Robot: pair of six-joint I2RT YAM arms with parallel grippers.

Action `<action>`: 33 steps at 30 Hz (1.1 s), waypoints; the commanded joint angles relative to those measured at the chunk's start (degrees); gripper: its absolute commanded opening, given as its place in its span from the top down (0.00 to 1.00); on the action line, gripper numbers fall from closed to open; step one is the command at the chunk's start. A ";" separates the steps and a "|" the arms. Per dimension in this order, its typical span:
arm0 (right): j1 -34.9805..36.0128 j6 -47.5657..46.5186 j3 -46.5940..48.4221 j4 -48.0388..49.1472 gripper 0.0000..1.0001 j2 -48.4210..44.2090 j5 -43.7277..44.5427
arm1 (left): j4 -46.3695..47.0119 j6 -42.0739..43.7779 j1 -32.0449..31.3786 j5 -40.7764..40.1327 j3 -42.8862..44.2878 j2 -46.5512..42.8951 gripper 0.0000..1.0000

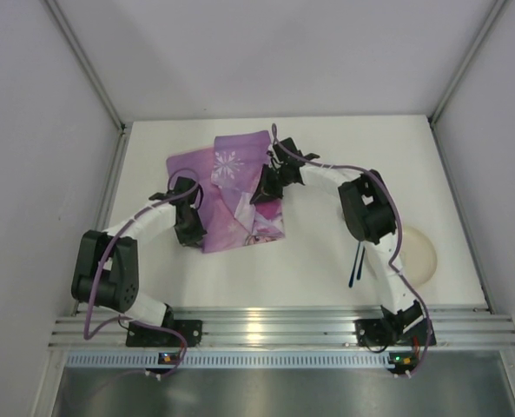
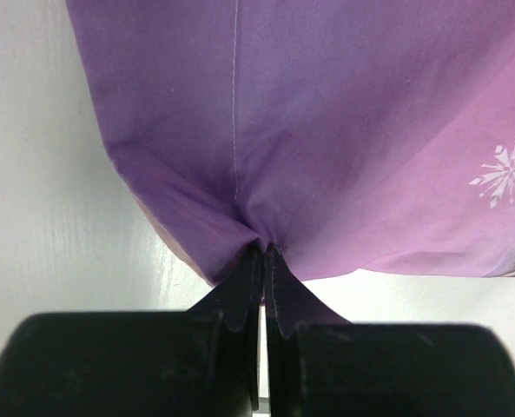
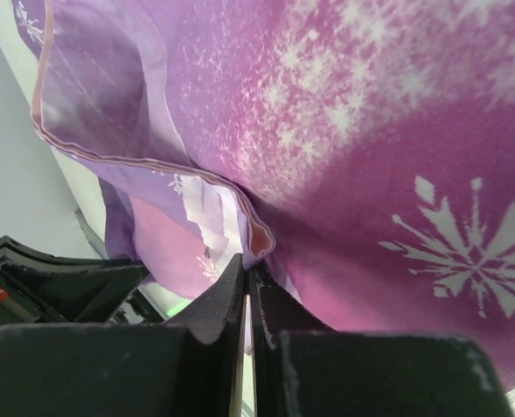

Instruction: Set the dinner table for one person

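The purple snowflake-printed cloth placemat (image 1: 231, 187) lies crumpled and partly lifted on the white dinner table (image 1: 326, 148), left of centre. My left gripper (image 1: 185, 193) is shut on the placemat's left edge, the cloth (image 2: 309, 130) bunched at its fingertips. My right gripper (image 1: 266, 184) is shut on a folded hem on the right side, the cloth (image 3: 396, 156) filling the right wrist view. The two grippers hold the cloth between them.
A cream round plate (image 1: 418, 254) sits at the right near the front edge, partly under my right arm. Two dark slim utensils lie beside it. White walls close in the table at the back and sides.
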 commanded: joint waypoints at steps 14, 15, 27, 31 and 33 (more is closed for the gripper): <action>-16.23 -2.13 -15.78 0.77 1.00 -23.97 2.38 | 0.99 2.20 -0.35 -0.33 6.85 4.68 1.00; -21.39 -3.44 -24.26 0.77 1.00 -30.79 4.65 | 1.69 2.38 -0.35 -0.07 7.02 5.04 1.00; -28.74 -5.99 -58.27 1.38 1.00 -52.22 8.00 | 4.07 3.08 -0.35 1.51 7.46 8.47 1.00; -28.47 -8.37 -55.46 -0.89 1.00 -49.84 8.97 | 3.89 3.52 -0.35 1.34 7.02 8.29 1.00; -28.39 -9.25 -52.92 -2.65 1.00 -49.32 9.06 | 3.02 3.78 -0.26 -0.06 7.20 8.29 1.00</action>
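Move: The right hand already pinches the placemat's folded-over corner; the small bowl beside which that corner is to go lies about 30 cm to its right and 3 cm nearer the base, roughly level with it. The fork lies some 31 cm right and 19 cm back, the plate about 44 cm right and 19 cm back. The left hand holds the near-left corner, with the bunched placemat's middle about 17 cm ahead and 8 cm to its right. Keeping its pinch, the right hand whips the folded corner quickly to the right by about 30 cm, up in a low arc towards the bowl while the wrist swings some 35 degrees clockwise, then draws back towards the base and down, ending low over the table just short of the bowl and left of the fork. The left hand keeps its shut grip on the near-left corner as the counter-hold, easing forward about 3 cm and sinking slightly. ##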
